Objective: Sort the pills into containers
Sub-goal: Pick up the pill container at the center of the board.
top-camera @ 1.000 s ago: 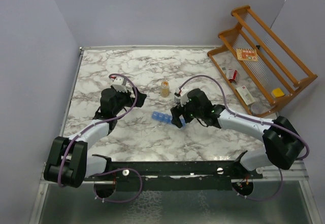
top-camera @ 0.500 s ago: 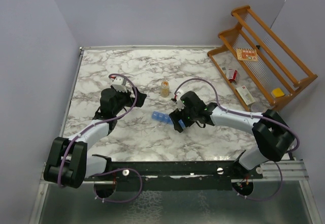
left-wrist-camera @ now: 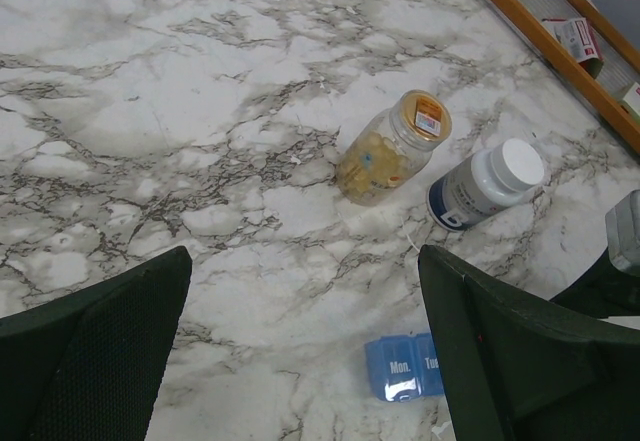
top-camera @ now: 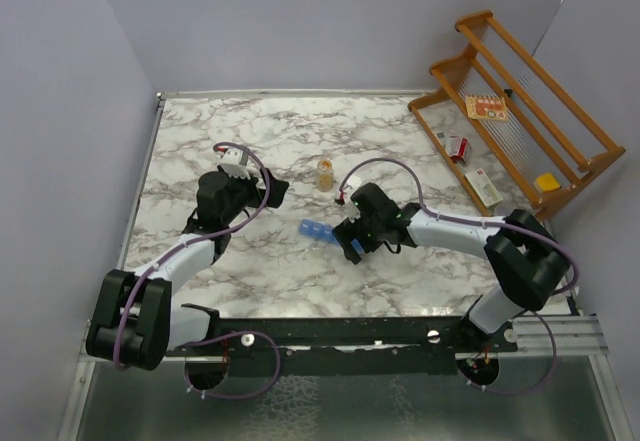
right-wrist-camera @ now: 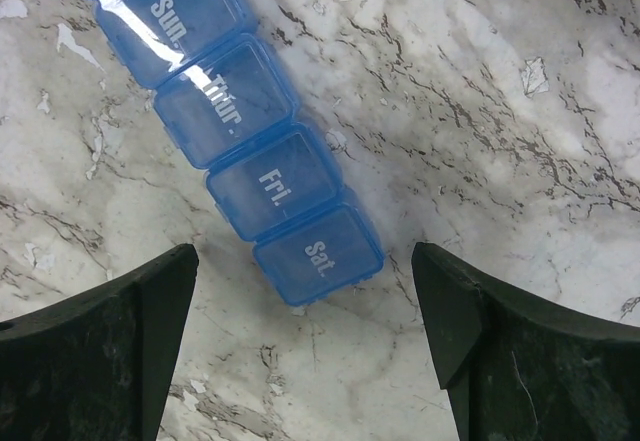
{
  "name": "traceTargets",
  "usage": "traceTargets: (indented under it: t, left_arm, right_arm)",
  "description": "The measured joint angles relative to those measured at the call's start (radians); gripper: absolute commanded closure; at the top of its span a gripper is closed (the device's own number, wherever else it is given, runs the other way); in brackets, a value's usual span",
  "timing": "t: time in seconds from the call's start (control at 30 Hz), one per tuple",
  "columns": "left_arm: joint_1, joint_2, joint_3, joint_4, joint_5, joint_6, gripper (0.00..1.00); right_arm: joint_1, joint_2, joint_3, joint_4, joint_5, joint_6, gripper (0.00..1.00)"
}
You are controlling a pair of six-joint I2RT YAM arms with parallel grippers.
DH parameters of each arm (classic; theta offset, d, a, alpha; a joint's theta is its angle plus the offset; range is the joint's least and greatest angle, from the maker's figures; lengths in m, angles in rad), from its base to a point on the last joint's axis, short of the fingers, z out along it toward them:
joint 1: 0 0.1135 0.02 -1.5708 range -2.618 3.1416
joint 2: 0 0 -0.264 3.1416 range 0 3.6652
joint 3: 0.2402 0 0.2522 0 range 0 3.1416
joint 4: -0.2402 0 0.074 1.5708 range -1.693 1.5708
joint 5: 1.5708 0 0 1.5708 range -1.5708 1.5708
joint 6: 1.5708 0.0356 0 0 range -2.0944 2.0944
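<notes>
The containers [top-camera: 318, 231] are one blue strip of lidded day compartments lying on the marble table. In the right wrist view the containers [right-wrist-camera: 240, 151] show closed lids marked Thur, Fri and Sat. My right gripper [right-wrist-camera: 303, 253] hangs open just over the Sat end, with its fingers on either side of it and not touching. My left gripper [left-wrist-camera: 305, 261] is open and empty above bare marble, and the Mon end of the containers [left-wrist-camera: 403, 366] lies near its right finger. Yellowish pills fill a small amber bottle [left-wrist-camera: 392, 148] standing upright. In the top view, the left gripper [top-camera: 275, 193] and right gripper [top-camera: 350, 239] flank the strip.
A dark bottle with a white cap [left-wrist-camera: 487, 184] stands beside the amber bottle [top-camera: 325, 173]. A wooden rack [top-camera: 520, 111] holding small boxes leans at the table's back right. Grey walls close in the table on the left, back and right.
My right gripper has lowered towards the near end of the blue strip, and its arm has stretched out. The left arm has barely moved.
</notes>
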State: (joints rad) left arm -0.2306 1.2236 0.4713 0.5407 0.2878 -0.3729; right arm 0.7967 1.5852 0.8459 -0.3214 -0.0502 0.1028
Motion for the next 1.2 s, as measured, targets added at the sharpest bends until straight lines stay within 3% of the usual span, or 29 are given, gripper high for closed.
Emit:
traceTargets:
  t: [0.23,0.5,0.87,1.2]
  left_arm:
    - [0.000,0.003,0.000,0.000,0.000,0.000,0.01]
    - [0.000,0.003,0.000,0.000,-0.001,0.000,0.01]
    - [0.000,0.003,0.000,0.000,-0.001,-0.003,0.01]
    - [0.000,0.003,0.000,0.000,-0.001,-0.011,0.01]
  right_arm:
    - [0.003,0.043,0.034,0.009,0.024,-0.006,0.12]
    - [0.005,0.053,0.053,0.000,0.043,-0.027,0.24]
    - [0.016,0.042,0.053,-0.036,0.045,-0.028,0.33]
    - [0.031,0.029,0.053,-0.059,0.061,-0.025,0.30]
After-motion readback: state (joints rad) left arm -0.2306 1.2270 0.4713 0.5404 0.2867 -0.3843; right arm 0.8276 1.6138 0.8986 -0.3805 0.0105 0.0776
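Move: Just beneath the right hand is the Sat. end of the pill container; its middle lies about 5 cm to the left and 2 cm farther out, 1 cm lower. From this hand, the white bottle stands roughly 10 cm ahead and level sideways, the orange-lidded jar about 13 cm ahead and 6 cm left. For the left hand, the container's middle is some 10 cm right, 4 cm back and 14 cm below. Straddling the Sat. end with open fingers, the right hand eases about 1.5 cm forward, low over the board, then comes back by nearly as much. The fingers narrow by roughly a quarter from mid-way on, one on each side of that end, without gripping it; one tip ends right beside the container's edge, the other still stands clear. ##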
